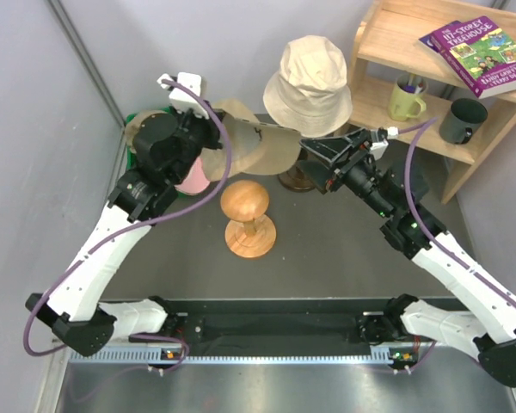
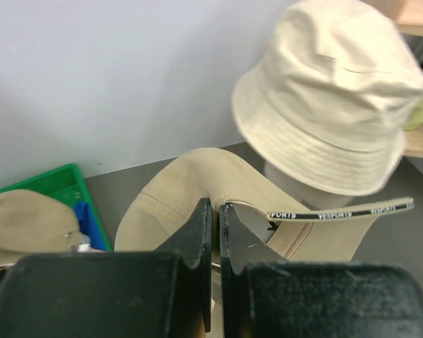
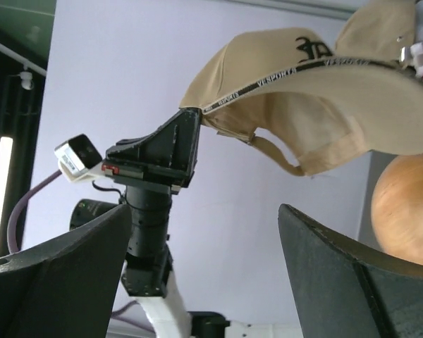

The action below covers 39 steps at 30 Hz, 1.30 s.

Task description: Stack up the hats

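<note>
My left gripper (image 1: pixel 215 131) is shut on the back edge of a tan baseball cap (image 1: pixel 262 142) and holds it in the air, above and behind the round-topped wooden stand (image 1: pixel 248 215). In the left wrist view the jaws (image 2: pixel 215 215) pinch the cap's fabric (image 2: pixel 190 183). A cream bucket hat (image 1: pixel 308 79) sits on the head form (image 2: pixel 296 189) just behind it. My right gripper (image 1: pixel 316 162) is open and empty, beside the cap's brim. The right wrist view shows the cap (image 3: pixel 303 84) above its open fingers (image 3: pixel 204 211). A pink cap (image 1: pixel 192 179) lies under my left arm.
A green bin (image 2: pixel 56 186) at the back left holds another tan cap (image 2: pixel 21 218) and a blue one (image 2: pixel 88 220). A wooden shelf (image 1: pixel 396 39) at the back right carries books, a green mug (image 1: pixel 406 101) and a dark mug (image 1: pixel 463 120). Grey walls stand close by.
</note>
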Tool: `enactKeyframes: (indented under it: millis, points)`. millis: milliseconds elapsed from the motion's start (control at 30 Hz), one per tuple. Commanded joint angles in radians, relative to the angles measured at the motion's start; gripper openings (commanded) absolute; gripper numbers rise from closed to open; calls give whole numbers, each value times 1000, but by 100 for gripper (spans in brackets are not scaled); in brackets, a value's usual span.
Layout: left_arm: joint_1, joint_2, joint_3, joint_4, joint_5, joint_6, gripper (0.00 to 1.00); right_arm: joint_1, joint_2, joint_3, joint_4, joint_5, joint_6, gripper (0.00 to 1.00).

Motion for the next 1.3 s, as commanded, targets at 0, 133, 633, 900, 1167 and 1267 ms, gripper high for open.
enactKeyframes:
  millis: [0,133,633,900,1167,1267]
  points:
    - [-123,4,11,114,-81,-4,0,33,16,-28,104,2,161,84]
    - [-233,20,6,132,-113,39,0,34,10,-95,164,4,224,84]
    - [-455,-60,-73,97,-144,148,0,34,-35,-332,275,31,406,76]
    - [-461,-115,-106,45,-175,157,0,34,-35,-370,340,51,419,32]
    - [-461,-184,-104,-68,-363,220,19,34,25,-309,471,44,315,0]
    - [-461,-239,-107,-143,-422,208,34,34,62,-270,476,16,224,0]
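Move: The left gripper already pinches the tan cap by its crown; it is taking the cap to the open right gripper, some 22 cm to its right, 10 cm back and a little lower. From the right gripper the cap's brim lies about 8 cm ahead, 8 cm left and 4 cm lower. The bucket hat stands roughly 17 cm ahead and 24 cm right of the left gripper, level with it; the wooden stand is 5 cm back, 7 cm right, some 20 cm below. Bring the left gripper, cap still pinched, about 11 cm right and 10 cm back towards the right gripper, turning it clockwise, then ease some 5 cm back left and slightly down, and begin to part its fingers. Meanwhile sink the right gripper about 10 cm, tipping its fingers some 20 degrees down, shut them on the brim and rise a few centimetres. ##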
